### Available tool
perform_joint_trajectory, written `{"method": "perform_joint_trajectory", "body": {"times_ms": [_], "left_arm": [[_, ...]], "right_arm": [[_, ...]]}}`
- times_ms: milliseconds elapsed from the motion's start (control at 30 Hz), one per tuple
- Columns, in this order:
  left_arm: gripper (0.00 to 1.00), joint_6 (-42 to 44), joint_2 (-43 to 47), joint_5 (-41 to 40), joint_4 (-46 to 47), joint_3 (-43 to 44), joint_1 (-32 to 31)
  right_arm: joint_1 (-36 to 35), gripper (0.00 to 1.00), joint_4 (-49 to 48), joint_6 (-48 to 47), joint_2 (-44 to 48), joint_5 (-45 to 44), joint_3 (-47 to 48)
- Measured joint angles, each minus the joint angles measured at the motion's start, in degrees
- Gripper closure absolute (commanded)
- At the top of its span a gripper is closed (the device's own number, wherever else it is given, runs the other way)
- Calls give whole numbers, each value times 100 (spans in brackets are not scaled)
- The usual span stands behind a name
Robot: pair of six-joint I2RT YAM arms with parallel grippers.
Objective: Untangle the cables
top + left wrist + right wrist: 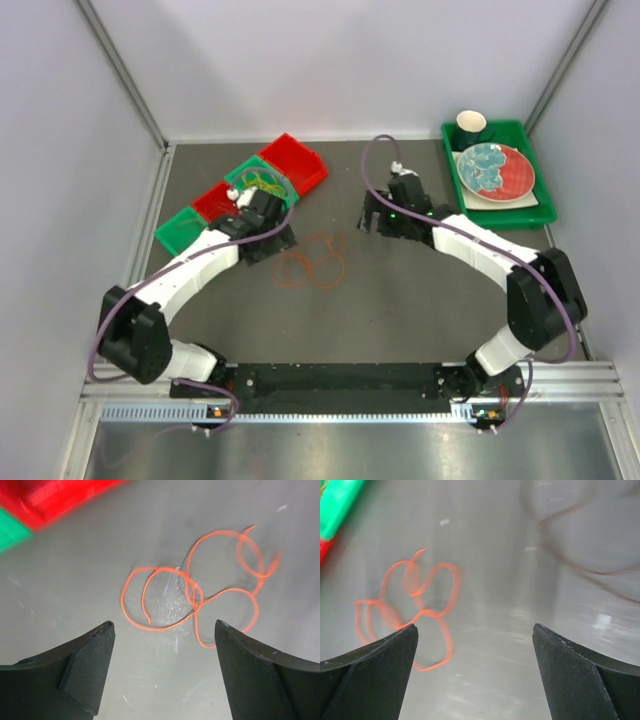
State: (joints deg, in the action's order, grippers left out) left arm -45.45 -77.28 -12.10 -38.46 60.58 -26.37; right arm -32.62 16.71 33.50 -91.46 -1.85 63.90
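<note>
An orange cable (315, 262) lies in loose overlapping loops on the grey table between the two arms. In the left wrist view the orange cable (195, 587) sits just beyond my left gripper (164, 625), which is open with nothing between its fingers. My left gripper (270, 240) hovers at the cable's left edge. My right gripper (475, 627) is open and empty, with the orange cable (420, 600) blurred ahead to its left and a dark brown cable (580, 555) curving at the upper right. The right gripper (372, 215) stands to the right of the loops.
A row of red and green bins (295, 160) runs along the back left; one green bin (243, 170) holds a yellow cable (262, 182). A green tray (545, 210) at the back right carries a plate (495, 168) and a dark cup (471, 125).
</note>
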Motion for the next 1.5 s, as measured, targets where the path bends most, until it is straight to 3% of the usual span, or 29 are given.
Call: {"method": "perform_joint_trajectory", "body": {"times_ms": [200,300,567,800,833,933,1000,1033,1333,1500], "left_arm": [[22,-1429,-756,-1040,-98,-92,-1311],[25,-1963,-1373,-1394,-227,79,-1663],[33,-2310,-2072,-1993,-74,232,-1572],[41,-1985,-2430,-1762,592,426,-1311],[44,-1969,-2494,-1731,651,433,-1298],[67,-1941,-2669,-1655,719,433,-1292],[98,-1915,-2693,-1646,745,437,-1294],[100,-1917,-2704,-1635,763,439,-1294],[100,-1727,-2699,-1707,564,575,-1261],[100,-798,-1508,-1394,400,525,-833]], "right_arm": [[575,4,7,-109,387,-68,-527],[651,4,50,-160,387,-61,-619],[651,5,39,-205,393,22,-669],[651,5,9,-223,396,114,-728],[651,5,-9,-221,396,138,-728],[651,6,-63,-216,396,234,-732],[651,7,-90,-197,396,286,-732],[651,7,-92,-190,396,310,-732],[651,7,-127,-142,396,363,-772],[651,7,-133,-133,396,358,-802]]}}
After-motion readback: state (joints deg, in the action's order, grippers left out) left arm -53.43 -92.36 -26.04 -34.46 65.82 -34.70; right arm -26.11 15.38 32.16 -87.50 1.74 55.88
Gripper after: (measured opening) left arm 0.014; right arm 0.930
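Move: The orange cable's loops cross about 6 cm to the left hand's right, 2 cm ahead and 12 cm below. From that hand the green bin with the yellow cable sits some 18 cm ahead and 4 cm left; the red bin beside it is 14 cm ahead and 12 cm left. From the right hand, the orange cable lies roughly 11 cm left, 4 cm back and 11 cm below, and the brown cable about 8 cm ahead, 2 cm right. Left hand sinks 11 cm rightward, pinches the orange cable's crossing and rises 7; open right hand withdraws rightward. ##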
